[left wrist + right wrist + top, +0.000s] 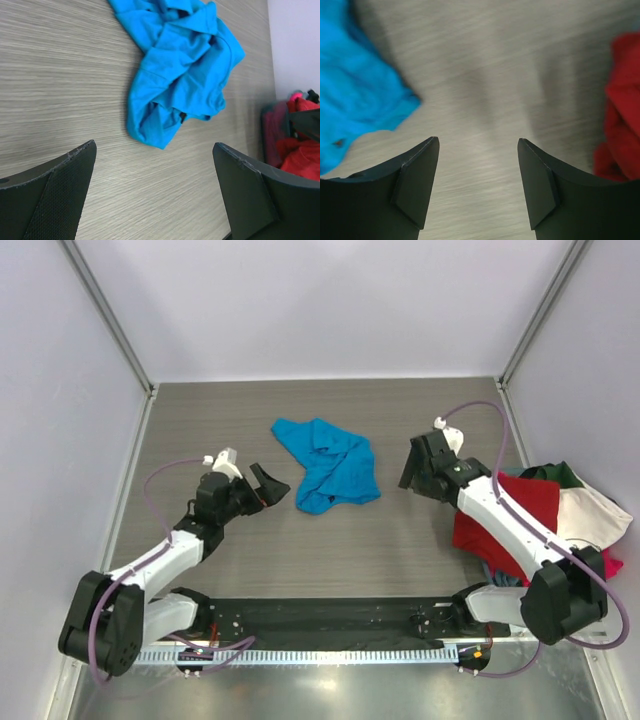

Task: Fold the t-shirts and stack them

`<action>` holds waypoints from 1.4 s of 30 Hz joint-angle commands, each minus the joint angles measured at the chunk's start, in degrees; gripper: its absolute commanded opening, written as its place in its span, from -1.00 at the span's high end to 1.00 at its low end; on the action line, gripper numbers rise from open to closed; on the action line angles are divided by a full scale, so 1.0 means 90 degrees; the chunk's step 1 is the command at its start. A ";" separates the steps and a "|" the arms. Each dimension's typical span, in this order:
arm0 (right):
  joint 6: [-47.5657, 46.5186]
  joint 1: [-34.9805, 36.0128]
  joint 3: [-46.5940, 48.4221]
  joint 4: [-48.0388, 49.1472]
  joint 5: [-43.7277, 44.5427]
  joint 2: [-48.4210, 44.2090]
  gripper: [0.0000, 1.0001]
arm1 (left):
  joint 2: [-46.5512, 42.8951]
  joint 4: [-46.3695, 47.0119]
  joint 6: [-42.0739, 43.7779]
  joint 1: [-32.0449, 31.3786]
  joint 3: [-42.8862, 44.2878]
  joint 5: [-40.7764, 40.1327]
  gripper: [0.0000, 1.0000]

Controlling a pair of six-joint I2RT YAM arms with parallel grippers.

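A bright blue t-shirt (330,465) lies crumpled on the wooden table (200,430), in the middle toward the back. My left gripper (270,484) hovers just left of it, open and empty. In the left wrist view, the blue t-shirt (180,70) lies beyond the wide-apart fingers of that gripper (154,145). My right gripper (410,468) stands just right of the shirt, open with nothing between its fingers. In its wrist view, the gripper (477,140) is over bare table, with the blue t-shirt (355,95) to its left. A heap of t-shirts lies at the right edge: red (510,515), white (590,515) and dark green (555,475).
The red cloth of the heap shows at the right of both wrist views (305,155) (622,100). A bit of magenta cloth (610,565) pokes out by the right arm's base. White walls close the table on three sides. A black mounting strip (330,615) runs along the near edge.
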 commanded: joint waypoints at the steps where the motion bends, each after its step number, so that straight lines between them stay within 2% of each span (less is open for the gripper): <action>1: 0.0087 -0.0022 -0.0374 -0.0019 0.1128 -0.0738 -0.39 | 0.0167 0.0458 0.0140 -0.0144 0.0332 0.0352 -0.99; 5: 0.0234 -0.0557 -0.0668 -0.0341 0.1589 -0.1256 -0.41 | 0.0401 0.0487 0.0209 -0.0330 0.0440 0.0391 -0.99; 6: 0.0263 -0.1110 -0.0794 -0.0380 0.1580 -0.1383 -0.41 | 0.0460 0.0516 0.0247 -0.0369 0.0469 0.0420 -0.99; 9: 0.0545 -0.1923 -0.0902 -0.0439 0.1443 -0.1462 -0.44 | 0.0772 0.0613 0.0296 -0.0505 0.0596 0.0625 -0.99; 13: 0.0829 -0.2811 -0.1039 -0.0478 0.1813 -0.1559 -0.44 | 0.1164 0.0594 0.0355 -0.0671 0.0811 0.0811 -0.99; 17: 0.0694 -0.3312 -0.1069 -0.0283 0.1552 -0.1531 -0.44 | 0.1398 0.0585 0.0433 -0.0827 0.0928 0.0850 -0.99; 22: 0.0440 -0.3342 -0.0844 -0.0147 0.1131 -0.1491 -0.41 | 0.1915 -0.0039 0.0638 -0.0974 0.1464 0.0617 -0.99; 26: 0.0206 -0.3333 -0.0620 -0.0020 0.0760 -0.1852 -0.40 | 0.2588 -0.0752 0.0872 -0.1013 0.2089 0.0450 -0.99; 30: -0.0106 -0.3197 -0.0259 0.0273 0.0048 -0.2155 -0.40 | 0.2795 -0.1504 0.1156 -0.1296 0.2714 0.0099 -0.99; 36: -0.0303 -0.2670 0.0035 0.0701 -0.0850 -0.1941 -0.39 | 0.2600 -0.1769 0.1439 -0.1882 0.2969 -0.0390 -0.99; 39: -0.0342 -0.2133 -0.0082 0.1248 -0.1495 -0.1668 -0.41 | 0.2064 -0.1370 0.1429 -0.1892 0.2453 -0.0770 -0.99; 42: -0.0507 -0.1274 0.0054 0.1435 -0.1526 -0.1122 -0.43 | 0.1380 -0.1037 0.1507 -0.1892 0.1926 -0.1208 -0.99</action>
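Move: The blue t-shirt lies crumpled on the table, its middle about 8 cm ahead of the left hand, 13 cm to its right and 11 cm below. From the right hand it is some 16 cm to the left, 7 cm ahead and 13 cm below, while the red t-shirt on the pile sits roughly 23 cm to the right, 7 cm back and 7 cm lower. Open left hand moves about 10 cm right towards blue t-shirt; right hand swings 18 cm right, then up-left. ##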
